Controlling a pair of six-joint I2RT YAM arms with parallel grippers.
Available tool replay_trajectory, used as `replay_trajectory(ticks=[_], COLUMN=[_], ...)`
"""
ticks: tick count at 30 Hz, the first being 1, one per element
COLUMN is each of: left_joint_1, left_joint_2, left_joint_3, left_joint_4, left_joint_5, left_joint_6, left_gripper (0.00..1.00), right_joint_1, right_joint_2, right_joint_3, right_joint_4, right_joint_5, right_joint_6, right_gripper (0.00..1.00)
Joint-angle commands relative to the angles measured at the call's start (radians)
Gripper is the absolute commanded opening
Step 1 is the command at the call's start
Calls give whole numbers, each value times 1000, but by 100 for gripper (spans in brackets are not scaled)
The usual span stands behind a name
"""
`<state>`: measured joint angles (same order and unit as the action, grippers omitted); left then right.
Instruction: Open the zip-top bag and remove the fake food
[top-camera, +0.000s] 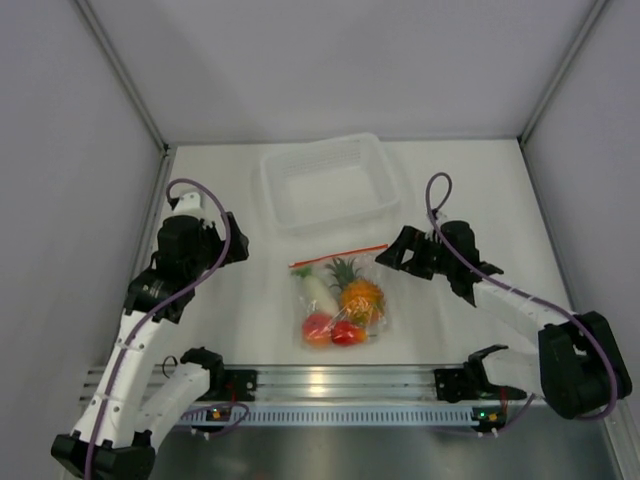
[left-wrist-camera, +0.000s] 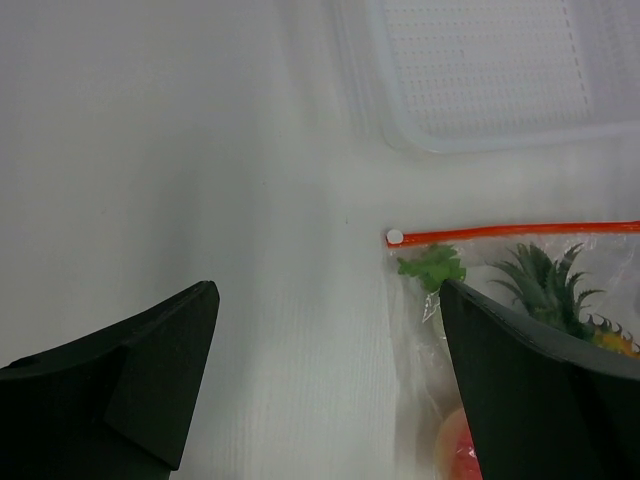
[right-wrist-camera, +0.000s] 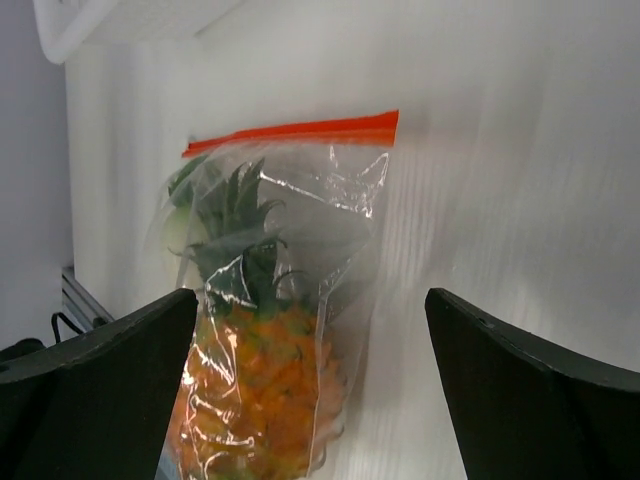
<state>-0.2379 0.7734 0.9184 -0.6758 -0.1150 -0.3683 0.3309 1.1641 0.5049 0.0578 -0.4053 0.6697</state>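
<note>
The zip-top bag (top-camera: 340, 300) lies flat and zipped at the table's middle, its red-orange zip strip (top-camera: 338, 256) on the far edge. Inside it is the fake food: an orange pineapple (top-camera: 361, 293), a white vegetable (top-camera: 317, 289), a peach-coloured fruit (top-camera: 317, 327) and a small red fruit (top-camera: 348, 334). My left gripper (top-camera: 238, 247) hovers open to the left of the bag (left-wrist-camera: 500, 270), off the strip's (left-wrist-camera: 510, 232) white end. My right gripper (top-camera: 391, 250) is open just right of the bag, by the pineapple (right-wrist-camera: 265, 390). Neither gripper holds anything.
A rigid clear tray (top-camera: 325, 185) stands behind the bag, close to the zip strip. A metal rail (top-camera: 330, 385) runs along the near edge between the arm bases. Grey walls close in on the left, right and back.
</note>
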Motion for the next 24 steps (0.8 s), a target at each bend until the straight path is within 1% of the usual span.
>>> replay_trajectory(ticks=[1, 3, 8, 10, 11, 14, 16, 17, 18, 21, 22, 24], left_joint_1=[-5, -6, -6, -8, -8, -11, -11, -12, -12, -12, -12, -12], left_joint_2=[7, 10, 17, 18, 18, 21, 23, 26, 27, 29, 29, 27], left_joint_3=[-10, -13, -13, -13, -15, -15, -13, -15, -15, -15, -13, -15], left_joint_4=[67, 68, 68, 70, 71, 71, 71, 70, 71, 71, 71, 70], left_joint_5=[40, 44, 58, 64, 64, 67, 71, 71, 71, 72, 72, 75], left_joint_6=[2, 3, 5, 6, 6, 8, 9, 9, 9, 9, 9, 9], left_gripper=[98, 98, 98, 98, 98, 98, 98, 98, 98, 98, 98, 98], right_joint_1=[3, 3, 3, 5, 5, 16, 33, 42, 43, 49, 48, 48], right_joint_2=[80, 123, 275, 334, 353, 408, 436, 445, 453, 485, 508, 526], right_joint_3=[-5, -8, -34, -48, -49, -39, -42, -48, -51, -54, -51, -34], right_joint_4=[265, 307, 546, 606, 663, 692, 715, 753, 772, 829, 838, 847], right_joint_5=[23, 34, 28, 25, 20, 19, 16, 13, 5, 0, -9, -21], right_joint_6=[36, 48, 125, 151, 162, 157, 156, 157, 160, 160, 150, 140], right_gripper=[99, 99, 98, 95, 93, 83, 72, 67, 57, 40, 28, 17])
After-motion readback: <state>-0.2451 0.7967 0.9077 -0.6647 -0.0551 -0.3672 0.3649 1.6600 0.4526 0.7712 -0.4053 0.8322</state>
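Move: The right end of the bag's red zip strip lies about 5 cm ahead of the right hand, 2 cm to its left and 6 cm below. Inside the bag, the pineapple is some 9 cm back and 9 cm left of that hand, the white radish about 7 cm back and 19 cm left. The white basket's middle is roughly 22 cm ahead and 17 cm left. From the left hand, that strip end is about 5 cm ahead, 34 cm right and 19 cm below. Forward first, then steeply down, the wide-open right hand goes about 5 cm each way to the right end of the bag's mouth, rolling slightly so its left side rises. Once low, it eases some 2 cm left while its fingers close most of the way, pinching the clear plastic at the bag's side edge just below the red strip. ##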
